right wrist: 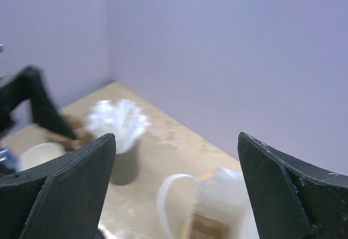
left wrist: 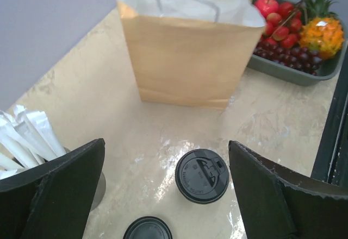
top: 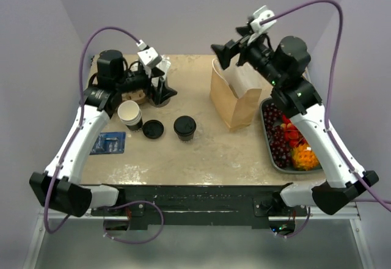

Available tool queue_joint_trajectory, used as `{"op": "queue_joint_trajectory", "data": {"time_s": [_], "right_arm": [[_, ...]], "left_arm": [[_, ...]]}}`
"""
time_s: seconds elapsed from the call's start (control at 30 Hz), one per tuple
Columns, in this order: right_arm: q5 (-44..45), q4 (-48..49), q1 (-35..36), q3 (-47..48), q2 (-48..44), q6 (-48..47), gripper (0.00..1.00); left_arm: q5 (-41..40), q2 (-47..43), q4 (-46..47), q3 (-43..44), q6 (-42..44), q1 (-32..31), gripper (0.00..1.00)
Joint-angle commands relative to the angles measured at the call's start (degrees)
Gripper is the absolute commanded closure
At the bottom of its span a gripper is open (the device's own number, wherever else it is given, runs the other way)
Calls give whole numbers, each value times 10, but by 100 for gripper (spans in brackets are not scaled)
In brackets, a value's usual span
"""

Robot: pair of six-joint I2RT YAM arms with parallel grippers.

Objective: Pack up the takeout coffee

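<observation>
The takeout coffee (top: 184,126) is a small dark cup with a black lid, standing upright on the table's middle left. In the left wrist view its lid (left wrist: 202,175) shows below and between the fingers, nearer the right one. My left gripper (top: 160,84) (left wrist: 166,144) is open, raised behind the cup and holding nothing. The brown paper bag (top: 234,95) (left wrist: 185,49) stands open-topped to the cup's right. Above the bag's back edge my right gripper (top: 225,54) (right wrist: 175,136) hangs open and empty, with the bag's white handle (right wrist: 176,195) below it.
A loose black lid (top: 153,129) (left wrist: 147,230) lies left of the coffee, beside a stack of lidless cups (top: 130,115). A holder of white packets (left wrist: 27,138) (right wrist: 117,122) sits at the back left. A blue packet (top: 110,142) lies near the left edge. A fruit tray (top: 266,136) (left wrist: 304,76) lines the right side.
</observation>
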Motion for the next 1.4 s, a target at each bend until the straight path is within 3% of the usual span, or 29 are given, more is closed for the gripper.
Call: {"op": "queue_joint_trajectory", "data": {"time_s": [0.0, 0.3, 0.6, 0.87, 1.2, 1.37], "right_arm": [[152, -51, -76, -3, 43, -28, 5], [183, -125, -117, 4, 108, -45, 7], [170, -157, -130, 20, 107, -25, 21], [185, -205, -137, 17, 101, -47, 25], [120, -285, -192, 60, 157, -37, 50], [87, -300, -195, 61, 168, -33, 54]], "left_arm": [[-41, 55, 3, 23, -47, 1, 0], [-60, 64, 9, -13, -48, -1, 0], [-52, 66, 16, -20, -52, 0, 0], [-45, 54, 18, -36, -57, 0, 0], [-39, 49, 33, -52, -73, 1, 0], [-36, 49, 33, -54, -73, 0, 0]]}}
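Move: The paper bag's right-hand handle is roughly 11 cm ahead of the right hand, 16 cm to its right and 22 cm down. The bag's middle is some 7 cm ahead, 12 cm right and 36 cm below; the fruit tray 7 cm back, 37 cm right, 46 cm down. From the left hand the lidded cup lies about 4 cm back, 7 cm right and 29 cm below, the spare lid 1 cm back, 8 cm left and 33 cm down. The bag's right-hand handle is what the right hand comes to: it sweeps down about 20 cm, right and forward over the bag's top, turning some 30 degrees clockwise and tipping down, then eases farther right as its fingers half close with the handle between the tips, not yet pinched. Above the lidded cup the left hand sinks about 8 cm, wide open. ##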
